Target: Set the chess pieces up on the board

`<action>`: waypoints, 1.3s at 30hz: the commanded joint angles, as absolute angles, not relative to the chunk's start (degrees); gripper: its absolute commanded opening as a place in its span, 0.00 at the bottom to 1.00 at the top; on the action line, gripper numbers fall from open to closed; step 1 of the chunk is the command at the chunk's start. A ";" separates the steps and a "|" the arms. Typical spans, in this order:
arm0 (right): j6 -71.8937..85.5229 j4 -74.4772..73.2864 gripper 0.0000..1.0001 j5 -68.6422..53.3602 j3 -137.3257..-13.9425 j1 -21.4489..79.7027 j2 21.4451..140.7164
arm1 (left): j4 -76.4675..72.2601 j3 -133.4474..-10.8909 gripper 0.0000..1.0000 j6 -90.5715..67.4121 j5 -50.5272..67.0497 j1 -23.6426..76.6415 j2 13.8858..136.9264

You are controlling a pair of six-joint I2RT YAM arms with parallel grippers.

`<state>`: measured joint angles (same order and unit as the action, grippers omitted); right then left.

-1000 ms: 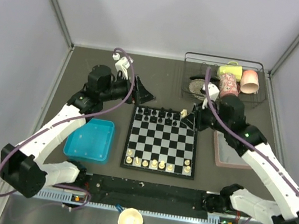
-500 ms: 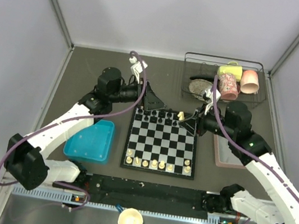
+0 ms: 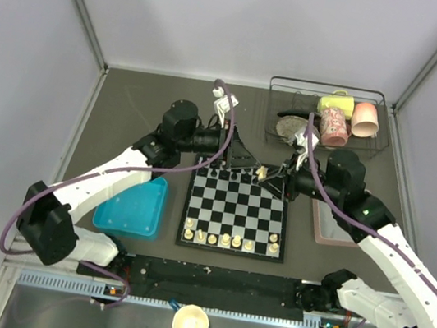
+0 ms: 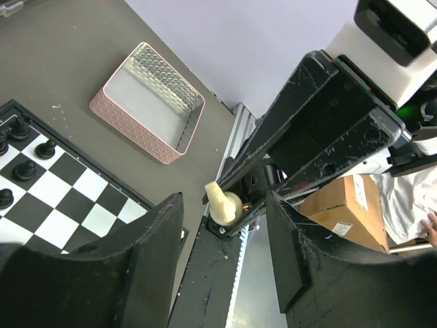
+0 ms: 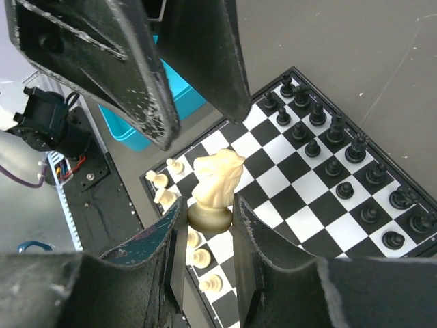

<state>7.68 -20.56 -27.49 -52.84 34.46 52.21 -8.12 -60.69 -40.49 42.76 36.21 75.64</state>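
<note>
The board [image 3: 236,210] lies flat in the middle, with black pieces [image 3: 234,167] along its far row and several cream chess pieces [image 3: 226,238] along its near row. My right gripper [image 3: 267,177] hovers over the far right corner, shut on a cream knight [image 3: 261,172]. In the right wrist view the knight [image 5: 217,179] sits by its base between the fingers [image 5: 174,232]. My left gripper [image 3: 245,162] faces it from the left, open. Its fingertips [image 4: 171,212] stand on either side of the knight [image 4: 222,203] and do not touch it.
A blue tray [image 3: 130,204] lies left of the board. A pinkish tray [image 4: 147,102] sits right of it, partly under my right arm. A wire basket [image 3: 326,114] with mugs stands at the back right. A cream cup [image 3: 191,324] rests at the near edge.
My left arm has swung right, along the board's far edge, up to the right gripper, and its jaws have narrowed. The right gripper, still holding the knight, shifted slightly left.
</note>
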 commanded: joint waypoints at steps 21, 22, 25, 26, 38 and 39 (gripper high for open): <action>5.36 -18.19 0.00 -24.26 -52.21 36.65 51.24 | 6.86 -72.60 0.48 -30.67 43.68 38.50 82.00; 5.36 -18.19 0.00 -24.17 -52.21 36.65 51.15 | 6.94 -72.68 0.48 -30.59 44.03 38.84 82.18; 5.45 -18.19 0.00 -24.26 -52.12 36.74 50.98 | 6.94 -72.77 0.48 -30.32 43.95 39.20 82.70; 5.45 -18.19 0.00 -24.61 -52.03 36.65 50.98 | 6.86 -72.95 0.48 -30.41 43.77 39.20 82.88; 5.27 -18.19 0.00 -23.56 -51.33 36.65 50.27 | 7.56 -74.53 0.29 -30.24 44.30 39.90 84.29; 5.27 -18.11 0.00 -23.29 -51.24 36.56 50.10 | 7.65 -74.62 0.27 -30.15 44.47 39.99 84.29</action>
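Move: The white knight is pinched by its base in the right fingers, its middle only about 1 cm ahead and 2 cm left of the right hand point. From the open left hand it lies about 4 cm to the right and 3 cm lower. Beneath the left hand, some 29 cm down, the black pieces centre about 7 cm ahead and 2 cm left, and the white row about 11 cm back and 3 cm left. The white knight's head is what the left hand goes for in mid-air over the board: it drifts forward about 1 cm and back while sinking nearly 3 cm, then eases right, some 2.5 cm in all, the fingertips dipping about 10 degrees. Its half-open fingers narrow throughout and close around the head at the end. The right hand sinks about 1 cm and keeps its pinch on the base. ##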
